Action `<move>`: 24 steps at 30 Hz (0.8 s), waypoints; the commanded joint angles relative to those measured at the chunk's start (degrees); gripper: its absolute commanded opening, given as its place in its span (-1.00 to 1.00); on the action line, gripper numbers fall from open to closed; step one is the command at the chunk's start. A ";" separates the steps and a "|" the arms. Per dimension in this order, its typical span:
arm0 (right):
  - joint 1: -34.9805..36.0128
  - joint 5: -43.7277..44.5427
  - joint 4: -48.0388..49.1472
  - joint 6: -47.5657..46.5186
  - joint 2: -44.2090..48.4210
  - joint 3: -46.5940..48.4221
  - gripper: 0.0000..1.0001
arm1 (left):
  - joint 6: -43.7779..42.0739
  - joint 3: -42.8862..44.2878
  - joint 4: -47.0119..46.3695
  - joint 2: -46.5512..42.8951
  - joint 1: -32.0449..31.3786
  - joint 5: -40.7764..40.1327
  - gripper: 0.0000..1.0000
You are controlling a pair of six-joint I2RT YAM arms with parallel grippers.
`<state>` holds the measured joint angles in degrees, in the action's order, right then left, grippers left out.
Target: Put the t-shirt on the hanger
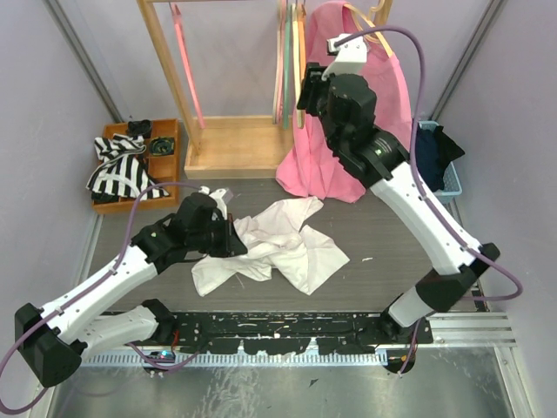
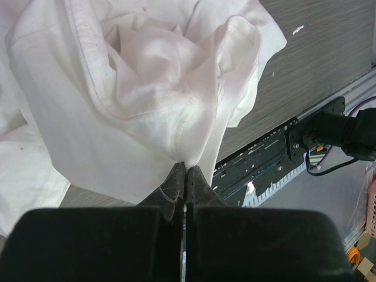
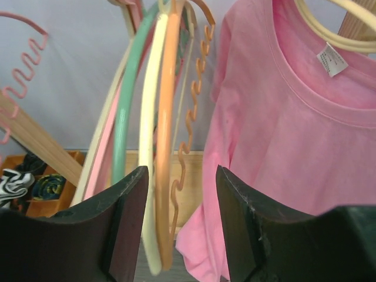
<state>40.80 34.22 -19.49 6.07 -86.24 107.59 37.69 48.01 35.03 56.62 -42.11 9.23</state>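
The white t-shirt (image 1: 291, 248) lies crumpled on the grey table in front of the arms. My left gripper (image 1: 235, 239) is shut on a fold of it, and the left wrist view shows the cloth (image 2: 147, 88) pinched at the tips of that gripper (image 2: 186, 168), bunched up above them. My right gripper (image 1: 305, 94) is raised at the rack and stands open (image 3: 182, 173). The orange hanger (image 3: 166, 135) hangs edge-on between its fingers, nearer the left one, and neither finger visibly touches it. Its hook is out of view.
A cream hanger (image 3: 151, 147) hangs right beside the orange one, with green (image 3: 124, 123) and pink ones further left. A pink t-shirt (image 1: 348, 122) hangs at the right of the wooden rack (image 1: 231, 144). A tray with striped cloth (image 1: 122, 165) sits back left, a blue basket (image 1: 451, 174) at right.
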 commanded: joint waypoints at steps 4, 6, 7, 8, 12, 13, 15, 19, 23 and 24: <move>-6.01 -9.16 1.05 2.46 -6.44 10.46 0.04 | -1.66 -1.78 -1.89 0.38 -0.17 2.76 -1.00; -7.69 -11.91 0.20 4.22 -7.61 11.56 0.01 | -2.17 -1.77 -2.15 1.01 -0.01 2.57 -1.00; -8.22 -12.84 -0.47 4.70 -8.19 12.30 0.00 | -2.46 -1.70 -2.23 1.25 -0.03 2.48 -1.00; -8.73 -13.67 -1.21 5.16 -8.74 13.00 -0.01 | -2.65 -1.61 -2.26 1.44 0.00 2.38 -1.00; -9.73 -15.45 -2.24 6.07 -9.64 13.48 -0.01 | -2.88 -1.88 -2.66 1.52 0.30 2.37 -1.00; -9.93 -15.57 -2.28 6.19 -9.72 13.35 -0.02 | -2.87 -1.93 -2.76 1.42 0.40 2.37 -1.00; -10.19 -16.16 -2.35 6.44 -9.66 13.14 -0.01 | -2.86 -2.04 -2.65 1.19 0.45 2.32 -1.00; -10.25 -18.36 -1.91 6.80 -9.27 12.95 0.01 | -2.85 -2.38 -2.33 0.67 0.89 2.08 -1.00; -10.29 -19.68 -1.48 7.32 -8.55 12.58 0.03 | -3.47 -1.75 -1.00 0.28 1.10 1.53 -1.00; -10.24 -19.90 -1.31 7.44 -8.33 12.42 0.03 | -3.69 -1.62 -0.60 0.03 1.09 1.27 -1.00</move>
<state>30.61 16.73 -22.81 12.43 -96.05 118.63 35.55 46.59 34.57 58.11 -41.39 10.63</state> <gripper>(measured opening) 0.511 0.013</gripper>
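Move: The right hand is at the rack with its fingers part-open, pointing almost level at the orange hanger, whose near arm is some 8 cm ahead and 2 cm left, at about finger height. The yellow hanger hangs just left of the orange one, level with it, and the green one about 2 cm farther left again. The pink shirt's middle is about 12 cm ahead, 12 cm right and 10 cm below. From the left hand, the orange hanger is about 30 cm ahead, 15 cm right and 32 cm higher. The right hand drives about 6 cm straight forward towards the orange hanger, quickly at first, then stops and hovers while the wrist turns roughly 5 degrees counter-clockwise and rolls slightly left side up, the fingers staying about half open with the hanger's bar lined up just inside the left finger. The left hand keeps its shut pinch on the white t-shirt near the table and only sinks a centimetre or two. ##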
